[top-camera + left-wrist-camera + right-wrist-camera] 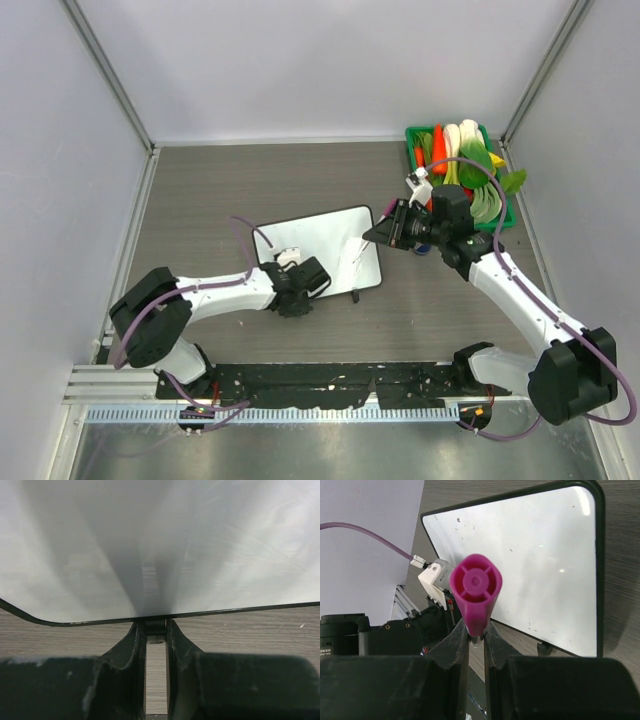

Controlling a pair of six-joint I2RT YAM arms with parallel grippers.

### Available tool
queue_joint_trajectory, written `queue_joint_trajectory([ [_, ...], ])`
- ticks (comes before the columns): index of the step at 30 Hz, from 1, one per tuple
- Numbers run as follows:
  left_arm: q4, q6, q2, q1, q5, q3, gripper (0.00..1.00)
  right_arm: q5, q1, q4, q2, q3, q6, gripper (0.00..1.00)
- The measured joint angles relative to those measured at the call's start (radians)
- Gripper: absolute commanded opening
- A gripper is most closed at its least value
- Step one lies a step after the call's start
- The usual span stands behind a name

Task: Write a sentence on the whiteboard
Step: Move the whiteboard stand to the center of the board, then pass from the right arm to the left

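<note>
The whiteboard [325, 245] lies on the grey table, white with a thin dark edge, and its face [535, 565] carries only tiny specks; no sentence shows on it. At the board's near edge [160, 616] my left gripper [300, 275] is shut on a small black piece [156, 627] under the rim. My right gripper [382, 233] hovers over the board's right end, shut on a marker. The marker's magenta butt end [476, 587] points back at the wrist camera between the fingers [457, 640]. I cannot see its tip.
A green basket [412, 135] full of toy vegetables stands at the back right, just behind my right arm. A black foot [355, 296] pokes out at the board's near right corner. Grey walls close in the table on three sides.
</note>
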State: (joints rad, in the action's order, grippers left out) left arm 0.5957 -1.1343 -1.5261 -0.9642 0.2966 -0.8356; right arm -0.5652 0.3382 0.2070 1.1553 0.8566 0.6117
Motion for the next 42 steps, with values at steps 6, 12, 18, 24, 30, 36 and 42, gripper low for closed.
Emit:
queue_joint_trajectory([
  [6,0.020,-0.050,-0.056,-0.082,0.035,-0.054,0.00,0.003,0.000,0.000,-0.019,0.000,0.000,0.01],
  [12,0.019,-0.076,-0.063,-0.131,0.034,-0.062,0.01,0.006,0.000,0.003,-0.029,0.000,0.000,0.01],
  [18,0.026,-0.094,-0.070,-0.154,0.016,-0.073,0.12,0.007,0.000,0.004,-0.033,-0.002,0.000,0.01],
  [24,0.032,-0.098,-0.097,-0.190,-0.016,-0.101,0.45,0.007,0.000,0.004,-0.035,-0.004,0.000,0.02],
  [30,-0.006,-0.116,-0.092,-0.216,-0.072,-0.107,0.82,0.008,0.000,0.006,-0.043,-0.006,0.000,0.01],
  [36,0.026,-0.132,-0.047,-0.255,-0.069,-0.088,0.87,0.008,0.000,0.007,-0.071,-0.015,0.000,0.01],
  [42,0.047,-0.137,0.084,-0.307,-0.051,-0.082,0.87,-0.001,0.000,0.010,-0.164,-0.062,0.000,0.01],
])
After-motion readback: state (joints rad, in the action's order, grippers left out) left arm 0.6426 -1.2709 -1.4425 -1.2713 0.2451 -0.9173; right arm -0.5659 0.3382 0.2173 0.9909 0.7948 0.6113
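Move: The left hand still grips the whiteboard's left stand, and the clear patch of table it is taken to lies about 4 cm back and 5 cm to its right, some 2 cm lower. The whiteboard's middle is about 10 cm ahead and 4 cm right, slightly higher; the right stand is 3 cm ahead and 11 cm right, level. From the marker-holding right hand, that patch is roughly 15 cm back, 8 cm left and 21 cm below. With the left stand already pinched, the left hand drags the whiteboard level across the table, right and back towards the robot by some 6 cm in all, turning it slightly clockwise. Its fingers then open wide and let go of the stand, withdrawing back and up by about 4 cm each way, while the right hand keeps the marker and eases slightly back and up. ##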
